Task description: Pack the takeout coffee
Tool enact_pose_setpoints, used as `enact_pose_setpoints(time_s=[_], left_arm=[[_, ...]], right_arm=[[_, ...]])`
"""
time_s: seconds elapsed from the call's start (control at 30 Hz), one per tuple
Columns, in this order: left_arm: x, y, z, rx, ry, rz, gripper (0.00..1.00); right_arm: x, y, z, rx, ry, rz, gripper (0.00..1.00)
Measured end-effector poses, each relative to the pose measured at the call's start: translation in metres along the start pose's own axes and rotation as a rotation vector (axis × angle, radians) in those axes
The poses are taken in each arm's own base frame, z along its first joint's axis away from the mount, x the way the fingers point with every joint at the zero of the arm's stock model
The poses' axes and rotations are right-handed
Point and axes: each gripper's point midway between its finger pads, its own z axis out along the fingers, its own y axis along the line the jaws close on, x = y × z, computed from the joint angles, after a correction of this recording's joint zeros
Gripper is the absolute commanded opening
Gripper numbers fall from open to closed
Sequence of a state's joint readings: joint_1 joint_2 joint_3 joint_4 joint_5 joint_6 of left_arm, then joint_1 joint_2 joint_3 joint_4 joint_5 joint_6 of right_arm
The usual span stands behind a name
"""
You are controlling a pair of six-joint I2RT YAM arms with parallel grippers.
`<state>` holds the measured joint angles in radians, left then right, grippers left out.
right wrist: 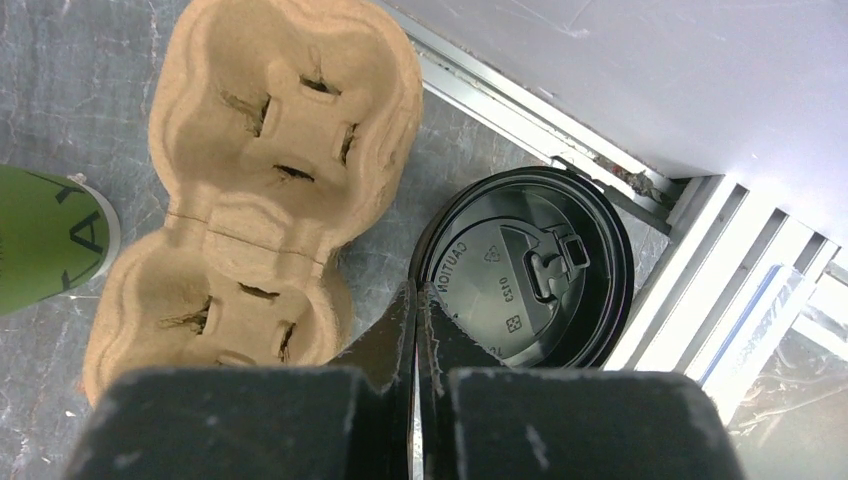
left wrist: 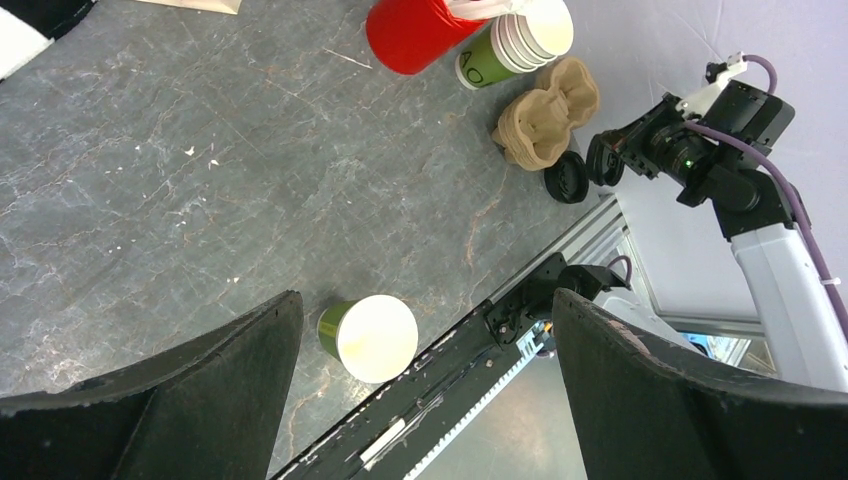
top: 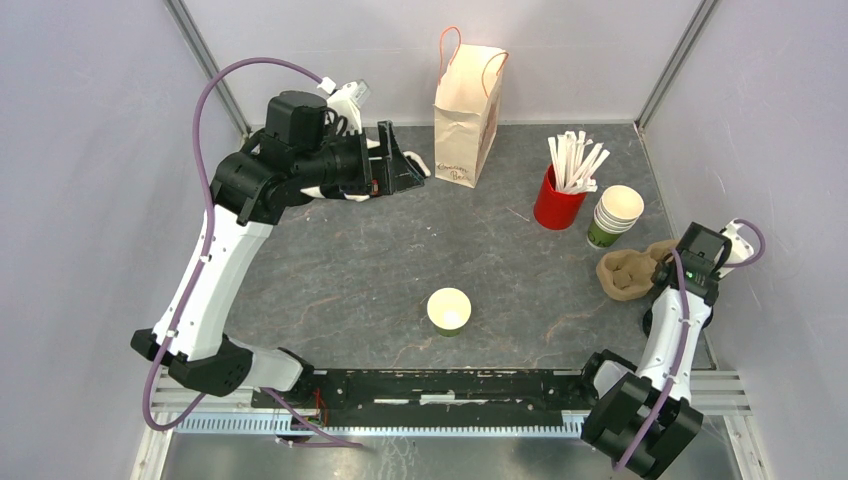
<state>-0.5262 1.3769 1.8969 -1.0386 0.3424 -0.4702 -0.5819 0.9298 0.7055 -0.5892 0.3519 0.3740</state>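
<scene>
No lidded green cup shows in any view. One lidless green cup (top: 449,310) with a cream inside stands in the middle of the table; it also shows in the left wrist view (left wrist: 368,338). A stack of black lids (right wrist: 525,270) lies at the right edge beside a brown pulp cup carrier (right wrist: 260,190). My right gripper (right wrist: 415,292) is shut on a black lid's rim, its tips between carrier and lids; in the top view it is at the far right (top: 668,283). My left gripper (top: 400,158) is open and empty, high at the back left (left wrist: 425,300).
A paper bag (top: 467,100) with orange handles stands at the back. A red cup of white sticks (top: 558,200) and stacked lidless cups (top: 615,215) stand at the back right, just behind the carrier (top: 630,270). A metal rail runs along the table's right edge (right wrist: 700,300).
</scene>
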Motion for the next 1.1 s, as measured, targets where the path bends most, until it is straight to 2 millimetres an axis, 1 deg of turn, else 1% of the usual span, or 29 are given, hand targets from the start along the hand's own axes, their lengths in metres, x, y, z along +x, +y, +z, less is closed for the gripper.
enact_pose_setpoints(time_s=[0.07, 0.17, 0.27, 0.37, 0.5, 0.73, 0.83, 1.1], left_arm=[[0.001, -0.001, -0.001, 0.003, 0.000, 0.004, 1.00], [0.001, -0.003, -0.002, 0.007, -0.003, 0.008, 1.00], [0.002, -0.005, -0.004, 0.011, -0.004, 0.012, 1.00], [0.003, -0.005, -0.004, 0.013, -0.002, 0.013, 1.00], [0.003, -0.006, -0.004, 0.014, -0.001, 0.014, 1.00], [0.003, -0.006, -0.004, 0.014, -0.001, 0.014, 1.00], [0.003, -0.006, -0.004, 0.014, -0.001, 0.014, 1.00], [0.003, -0.006, -0.004, 0.015, -0.001, 0.014, 1.00]], right_arm=[[0.005, 0.000, 0.002, 0.000, 0.007, -0.004, 0.00], [0.024, -0.005, 0.006, 0.010, 0.039, -0.020, 0.01], [0.044, -0.009, 0.012, 0.017, 0.083, -0.044, 0.08], [0.053, -0.009, 0.014, 0.009, 0.099, -0.060, 0.15], [0.052, -0.005, 0.016, -0.011, 0.090, -0.069, 0.23], [0.049, -0.001, 0.018, -0.030, 0.074, -0.074, 0.29], [0.050, 0.000, 0.019, -0.038, 0.074, -0.076, 0.30], [0.064, -0.001, 0.022, -0.042, 0.103, -0.088, 0.29]])
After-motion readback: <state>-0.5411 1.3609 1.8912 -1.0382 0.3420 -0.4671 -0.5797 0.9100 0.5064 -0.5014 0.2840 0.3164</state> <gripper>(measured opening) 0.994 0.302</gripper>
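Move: The right hand, shut on a black lid by its rim, has the remaining lid or lids on the table about 5 cm back, level sideways and some 7 cm below. The cardboard carrier lies roughly 7 cm ahead, 1 cm left and 6 below. The stacked cups stand about 11 cm left, 15 ahead; the lone cup some 43 left, 5 back. From the left hand, those lids lie about 51 cm right, 11 back and 34 below. Still pinching the black lid by its rim, the right hand sinks about 5 cm towards the lids on the table, easing a little back and left. The fingers then let go and spread to nearly a third open while it hovers, before it dips another centimetre, ending with the tips either side of the rim. ##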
